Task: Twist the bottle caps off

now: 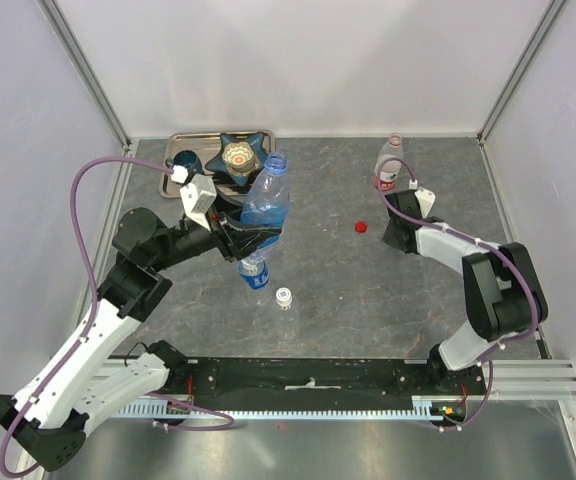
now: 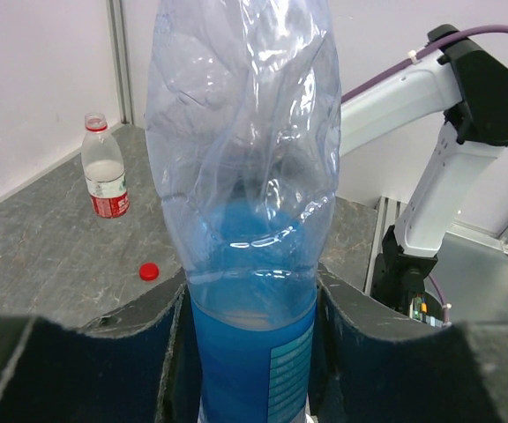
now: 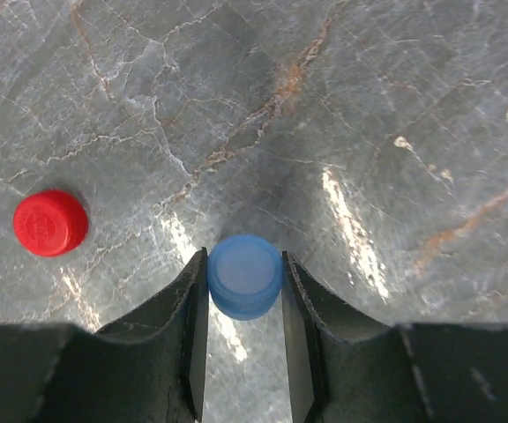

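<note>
My left gripper (image 2: 250, 300) is shut on the labelled lower body of a blue-tinted bottle (image 2: 245, 176). In the top view this bottle (image 1: 266, 203) leans up and away from the left gripper (image 1: 240, 237), and its neck shows no cap. In the right wrist view my right gripper (image 3: 244, 275) is shut on a blue cap (image 3: 244, 269) just above the table, with a red cap (image 3: 50, 222) lying to its left. The right gripper (image 1: 400, 238) points down near the red cap (image 1: 361, 226). A red-labelled bottle (image 1: 390, 165) stands uncapped behind it. A tiny plain bottle (image 1: 284, 297) stands in the middle.
A metal tray (image 1: 183, 145) at the back left holds a blue star-shaped dish (image 1: 240, 155) and a dark mug (image 1: 187, 160). White walls enclose the table on three sides. The right arm (image 2: 439, 176) shows behind the held bottle in the left wrist view.
</note>
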Controlling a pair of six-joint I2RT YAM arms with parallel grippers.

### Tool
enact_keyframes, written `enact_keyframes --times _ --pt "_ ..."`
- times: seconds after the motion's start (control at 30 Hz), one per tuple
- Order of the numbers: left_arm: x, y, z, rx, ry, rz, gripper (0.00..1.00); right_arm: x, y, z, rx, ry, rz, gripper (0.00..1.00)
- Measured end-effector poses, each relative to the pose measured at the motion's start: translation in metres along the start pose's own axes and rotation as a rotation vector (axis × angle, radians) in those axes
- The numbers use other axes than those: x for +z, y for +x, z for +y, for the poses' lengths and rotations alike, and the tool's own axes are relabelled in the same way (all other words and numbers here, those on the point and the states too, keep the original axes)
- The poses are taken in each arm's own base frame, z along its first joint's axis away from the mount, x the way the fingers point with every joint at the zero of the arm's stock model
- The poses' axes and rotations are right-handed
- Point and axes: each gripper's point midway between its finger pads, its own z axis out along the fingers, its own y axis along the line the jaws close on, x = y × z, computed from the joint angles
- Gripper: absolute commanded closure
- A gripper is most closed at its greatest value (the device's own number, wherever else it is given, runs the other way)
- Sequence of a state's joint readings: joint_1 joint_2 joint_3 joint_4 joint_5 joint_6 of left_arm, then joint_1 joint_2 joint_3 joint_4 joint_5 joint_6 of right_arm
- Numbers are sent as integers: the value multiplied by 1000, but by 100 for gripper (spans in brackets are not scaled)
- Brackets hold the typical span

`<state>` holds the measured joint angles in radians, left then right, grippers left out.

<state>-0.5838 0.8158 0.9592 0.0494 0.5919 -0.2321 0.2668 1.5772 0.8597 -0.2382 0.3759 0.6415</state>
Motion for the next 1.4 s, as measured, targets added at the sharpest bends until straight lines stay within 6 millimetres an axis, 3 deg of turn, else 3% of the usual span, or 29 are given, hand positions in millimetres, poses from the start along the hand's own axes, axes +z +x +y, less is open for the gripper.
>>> enact_keyframes --times 0.27,0.5,0.6,0.9,0.93,0.97,1.03,1.13,1.23,1.3,1.33,1.4 --pt "-1 12 6 -7 -21 23 53 21 4 10 -8 3 26 98" --pt "-1 15 6 -7 -23 28 53 24 2 17 -4 -18 28 59" --pt "-1 15 6 -7 -23 28 53 24 3 19 -4 -28 34 48" --pt "-1 16 7 -8 -23 30 53 22 6 21 -11 -43 52 33" --pt "-1 16 7 -8 -23 30 53 21 7 20 -11 -42 54 29" --pt "-1 16 7 -8 -23 30 53 19 6 21 -10 -45 56 17" --pt "-1 16 7 -9 -23 30 53 11 5 20 0 -51 63 4" --pt "0 17 8 -12 -25 34 53 -26 -17 29 7 -98 24 2" --pt "3 21 11 -19 -28 45 53 -93 -72 63 32 -241 -126 2" --pt "6 24 13 -24 -30 52 53 -157 -116 85 64 -378 -271 2" --pt "8 27 15 -28 -30 58 53 -199 -129 99 63 -480 -345 2" --pt "13 33 20 -38 -33 73 52 -259 -144 106 73 -626 -444 2"
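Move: The right hand is pinching the blue cap just above the table; the spot for it is about 2 cm ahead, 2 cm left and 2 cm down. From the right hand, the red cap lies some 6 cm ahead and 8 cm left, near table height, and the opened red-labelled bottle stands about 20 cm straight ahead. From the left hand, which holds the open blue bottle up, that spot is roughly 19 cm ahead, 27 cm right and 38 cm below. Down and forward, edging left, the right hand eases about 2 cm each way to bring the pinched blue cap onto the table, then opens its fingers and lets go. It shoots up some 30 cm, drifting left and tipping its fingers up about 40 degrees. The left hand keeps its grip on the blue bottle, sinking roughly 3 cm and going slightly forward. ##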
